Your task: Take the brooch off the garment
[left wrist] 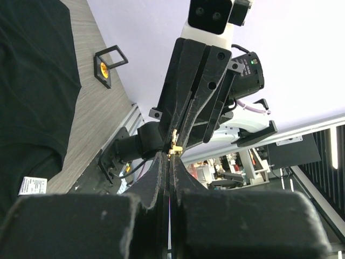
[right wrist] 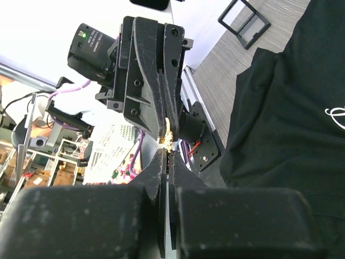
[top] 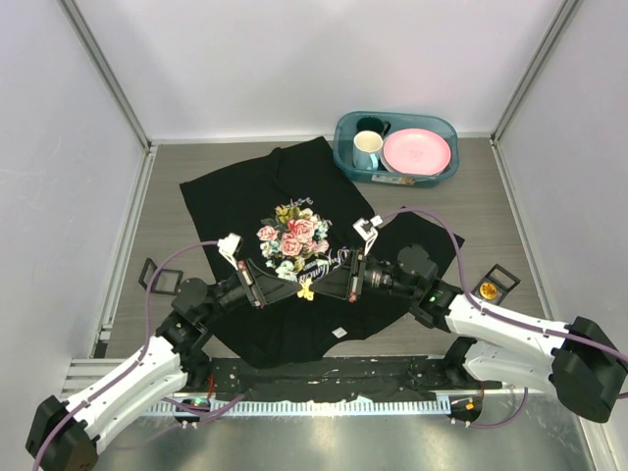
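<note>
The garment (top: 235, 196), a black T-shirt with a pink-rose print, lies flat on the table. Over its lower half my two grippers meet tip to tip. Between the tips sits the brooch (top: 306, 290), a small yellow-gold piece. My left gripper (top: 298, 287) is shut with the brooch (left wrist: 175, 147) pinched at its fingertips. From the opposite side my right gripper (top: 317, 286) is shut on the same brooch (right wrist: 168, 141). In both wrist views no fabric shows around the brooch; the garment (left wrist: 32, 81) (right wrist: 291, 135) lies off to one side.
A teal bin (top: 396, 116) at the back right holds a pink plate (top: 417, 150) and a mug (top: 367, 149). A black square frame (top: 488, 288) with an orange disc lies right of the shirt, an empty frame (top: 157, 278) to its left. A white label (top: 339, 333) sits at the neckline.
</note>
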Controlling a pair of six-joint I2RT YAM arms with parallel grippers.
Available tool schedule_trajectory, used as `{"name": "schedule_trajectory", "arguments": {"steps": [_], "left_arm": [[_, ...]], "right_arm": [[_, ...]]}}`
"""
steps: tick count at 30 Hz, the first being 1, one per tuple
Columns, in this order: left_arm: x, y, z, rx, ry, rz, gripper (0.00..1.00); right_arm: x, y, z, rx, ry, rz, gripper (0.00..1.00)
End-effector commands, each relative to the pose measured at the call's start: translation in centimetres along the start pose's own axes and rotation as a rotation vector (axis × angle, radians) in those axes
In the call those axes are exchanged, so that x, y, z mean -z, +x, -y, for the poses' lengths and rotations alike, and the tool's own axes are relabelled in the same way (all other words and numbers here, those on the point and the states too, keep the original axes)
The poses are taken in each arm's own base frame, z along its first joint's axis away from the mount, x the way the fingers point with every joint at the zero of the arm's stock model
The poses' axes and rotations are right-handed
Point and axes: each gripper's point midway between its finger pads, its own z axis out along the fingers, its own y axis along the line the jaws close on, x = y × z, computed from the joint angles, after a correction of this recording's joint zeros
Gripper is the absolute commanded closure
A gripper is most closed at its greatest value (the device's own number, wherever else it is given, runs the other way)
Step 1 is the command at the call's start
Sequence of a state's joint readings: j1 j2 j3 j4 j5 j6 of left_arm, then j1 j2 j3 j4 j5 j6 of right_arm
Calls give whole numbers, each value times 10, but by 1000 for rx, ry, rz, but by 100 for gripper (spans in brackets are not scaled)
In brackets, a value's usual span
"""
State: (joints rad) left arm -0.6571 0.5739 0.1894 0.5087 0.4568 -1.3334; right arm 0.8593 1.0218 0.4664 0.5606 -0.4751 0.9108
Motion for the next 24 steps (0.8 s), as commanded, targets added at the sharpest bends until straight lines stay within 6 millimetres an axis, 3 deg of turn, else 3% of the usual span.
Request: {"name": "schedule_trajectory", "arguments": {"steps": [1, 4, 5, 6, 8, 9, 10, 11, 12, 13, 15, 16, 17, 20, 24], "left_arm": [[2, -1, 1, -1, -51, -2, 100], [7, -4, -3, 3, -126, 11, 74], [9, -7, 2, -1, -137, 20, 53], [14, -4, -10, 24, -210, 17, 47], [22, -11, 1, 23, -229, 59, 35], [29, -8, -8, 50, -296, 54, 33], [35, -18, 6, 48, -300, 110, 29], [41, -21, 6, 63, -335, 132, 23], [52, -17, -7, 100, -429, 133, 22], [59, -29, 5, 97, -442, 193, 22], [75, -28, -4, 164, -555, 224, 23], [80, -33, 9, 184, -559, 253, 23], [89, -33, 0, 248, -638, 287, 23], [92, -37, 13, 340, -661, 322, 27], [76, -47, 22, 456, -639, 359, 20]], "right_arm": [[-4, -14, -28, 118, -111, 19, 99], [-6, -14, -16, 182, -49, 2, 99], [-6, -14, -11, 239, -32, -6, 99], [-6, -15, -7, 270, -14, -9, 99], [-6, -18, 7, 358, 56, -16, 99], [-5, -20, 10, 391, 73, -16, 99], [-3, -21, 15, 413, 103, -19, 99], [-2, -26, 21, 451, 141, -2, 99], [-2, -30, 25, 513, 156, 3, 99], [-2, -33, 29, 549, 171, 11, 99], [-3, -39, 31, 645, 180, 20, 99], [-5, -43, 28, 689, 170, 33, 99], [-9, -42, 26, 734, 163, 35, 99], [-15, -45, 28, 1008, 164, 49, 99], [-33, -41, 29, 1276, 183, 40, 99]]}}
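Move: The brooch is in mid-air, pinched between both sets of fingertips: about 2 cm right and 1 cm ahead of the left hand, some 2 cm left of the right hand. From the left hand the empty black frame stands roughly 31 cm left, 8 ahead and 22 below. From the right hand the flower print lies about 18 cm ahead, 4 left and 22 below, and the white label about 4 back, 5 right and 22 below. Open the left gripper wide to let go of the brooch, then pull it back leftward about 9 cm and rise some 4 cm, swinging its fingers forward and down. Keep the right gripper shut on the brooch and carry it forward about 4 cm and slightly down over the garment, towards the flower print, rolling the wrist some 45 degrees as the fingertips dip. ##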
